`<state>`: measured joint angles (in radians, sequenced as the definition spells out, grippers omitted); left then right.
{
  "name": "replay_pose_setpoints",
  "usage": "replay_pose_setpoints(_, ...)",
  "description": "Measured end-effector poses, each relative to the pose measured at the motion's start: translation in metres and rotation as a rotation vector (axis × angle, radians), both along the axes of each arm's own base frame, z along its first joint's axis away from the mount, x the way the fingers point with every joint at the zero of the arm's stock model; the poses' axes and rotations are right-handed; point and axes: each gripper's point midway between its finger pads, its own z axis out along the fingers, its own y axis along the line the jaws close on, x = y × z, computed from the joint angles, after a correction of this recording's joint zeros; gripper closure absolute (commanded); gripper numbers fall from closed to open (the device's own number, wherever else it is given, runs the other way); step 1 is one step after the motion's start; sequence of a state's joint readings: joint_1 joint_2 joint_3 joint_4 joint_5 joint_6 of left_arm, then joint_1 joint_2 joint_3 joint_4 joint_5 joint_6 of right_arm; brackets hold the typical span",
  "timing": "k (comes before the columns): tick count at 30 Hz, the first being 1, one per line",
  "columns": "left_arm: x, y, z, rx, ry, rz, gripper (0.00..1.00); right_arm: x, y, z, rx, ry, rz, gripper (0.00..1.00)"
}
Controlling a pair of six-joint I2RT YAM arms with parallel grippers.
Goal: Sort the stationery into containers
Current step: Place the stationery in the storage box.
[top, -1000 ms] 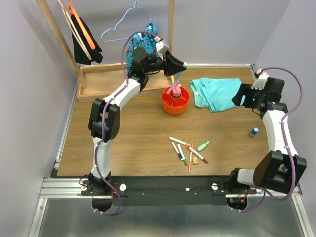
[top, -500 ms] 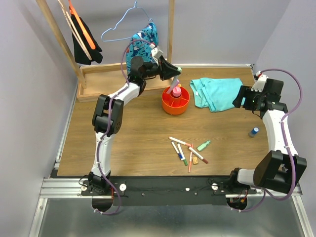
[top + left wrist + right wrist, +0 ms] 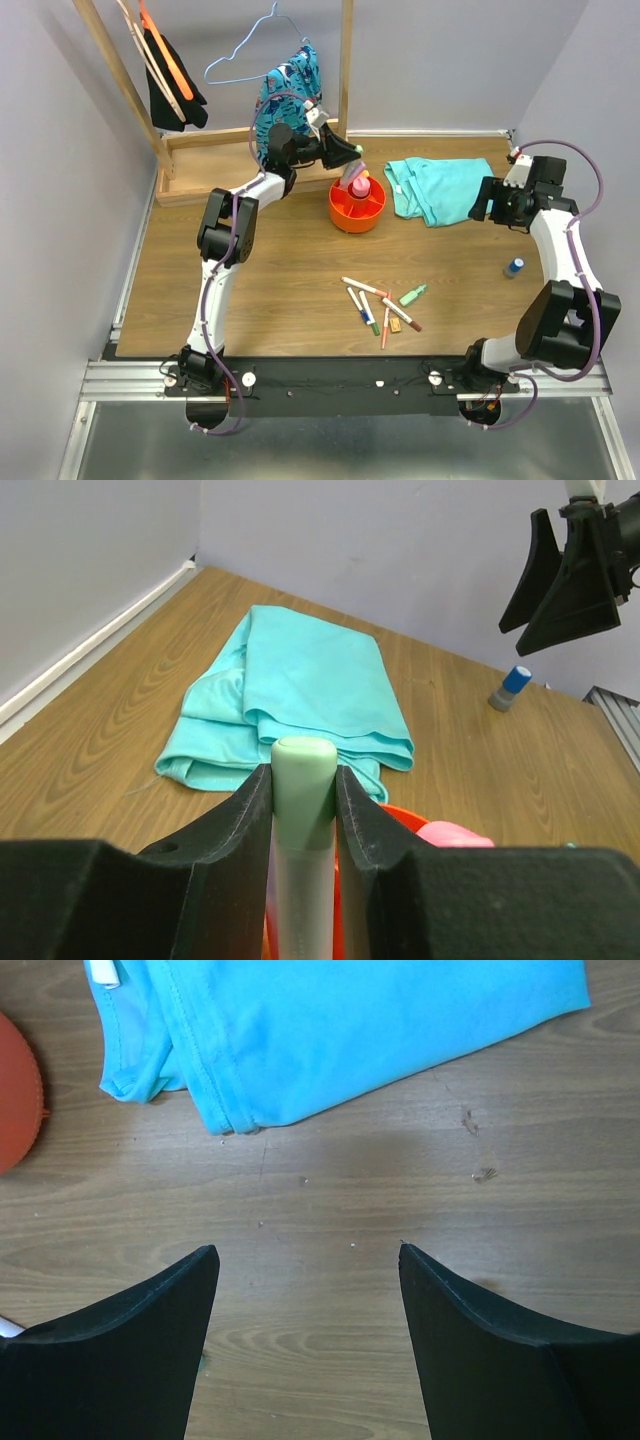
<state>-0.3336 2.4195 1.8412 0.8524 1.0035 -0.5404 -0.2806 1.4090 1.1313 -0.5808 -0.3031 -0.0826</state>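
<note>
My left gripper [image 3: 304, 802] is shut on a pale green highlighter [image 3: 304, 780], whose cap sticks out between the fingers. It hovers at the far left rim of the orange-red bowl [image 3: 357, 212], also in the left wrist view as the bowl [image 3: 405, 820]. A pink bottle [image 3: 358, 185] stands in the bowl. Several thin white pens [image 3: 365, 287], a green highlighter [image 3: 413, 295] and a tan eraser [image 3: 395, 323] lie loose near the table's front. My right gripper [image 3: 308, 1250] is open over bare wood, right of the teal cloth.
A folded teal cloth [image 3: 440, 190] lies just right of the bowl. A small blue-capped bottle [image 3: 514, 267] stands at the right edge. The wooden rack base [image 3: 200, 165] and its posts, with hanging clothes and a wire hanger [image 3: 245, 50], fill the back left.
The left gripper has come slightly toward the front and has dropped lower by the bowl's far rim, still holding the highlighter. The right gripper has dropped slightly.
</note>
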Motion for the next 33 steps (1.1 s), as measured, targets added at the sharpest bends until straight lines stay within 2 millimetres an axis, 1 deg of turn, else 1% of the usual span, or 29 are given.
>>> replay_pose_setpoints(4,-0.001,0.003,-0.007,-0.002,0.000,0.001,0.78,0.006,-0.002,0.001,-0.001,0.004,0.004,0.20)
replay_pose_setpoints(9,-0.008,0.005,-0.028,0.006,0.028,-0.004,0.78,0.014,-0.004,0.002,-0.002,0.002,0.004,0.21)
replay_pose_setpoints(13,-0.014,0.007,-0.043,0.014,0.049,-0.005,0.77,0.015,-0.002,0.001,0.000,0.007,0.009,0.21)
replay_pose_setpoints(15,-0.017,0.008,-0.048,0.014,0.048,-0.008,0.71,0.015,-0.002,0.001,0.000,0.007,0.010,0.21)
replay_pose_setpoints(17,-0.020,0.009,-0.053,0.015,0.051,-0.008,0.59,0.015,-0.001,0.001,0.000,0.006,0.012,0.21)
replay_pose_setpoints(20,-0.022,0.010,-0.058,0.018,0.061,-0.011,0.51,0.015,0.000,0.001,0.000,0.006,0.016,0.21)
replay_pose_setpoints(23,-0.025,0.009,-0.058,0.019,0.067,-0.024,0.47,0.015,0.001,0.001,0.001,0.006,0.018,0.21)
replay_pose_setpoints(25,-0.026,0.009,-0.056,0.018,0.070,-0.027,0.45,0.015,0.002,0.001,0.003,0.006,0.021,0.21)
replay_pose_setpoints(27,-0.026,0.009,-0.049,0.016,0.064,-0.031,0.44,0.015,0.003,0.001,0.006,0.005,0.023,0.21)
replay_pose_setpoints(31,-0.028,0.009,-0.021,0.001,0.020,-0.036,0.44,0.014,0.005,0.003,0.008,-0.001,0.030,0.21)
replay_pose_setpoints(33,-0.032,0.011,0.006,-0.013,-0.025,-0.038,0.44,0.013,0.006,0.004,0.011,-0.006,0.031,0.21)
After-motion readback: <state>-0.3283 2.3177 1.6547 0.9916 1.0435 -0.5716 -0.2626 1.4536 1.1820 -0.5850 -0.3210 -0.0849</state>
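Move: Back from the left hand, which still grips the green-capped highlighter upright near its cap, lies the middle of the storage box: some 7 cm back, 2 cm to the right and 13 cm below. The pink item stands in the box's middle, also about 7 cm back and 2 cm right but only 9 cm below. The teal cloth is roughly 24 cm to the right, 1 cm back and 17 cm down. From the right hand, the box is about 27 cm left, 7 cm ahead and 10 cm lower. Lowering the highlighter into the far-left part of the storage box, the left hand sinks about 6 cm while easing some 2.5 cm back towards the robot, its attitude almost unchanged. Near the bottom the fingers open from their grip on the highlighter and let go, then the empty hand lifts quickly, by about 6 cm, up off the highlighter. ##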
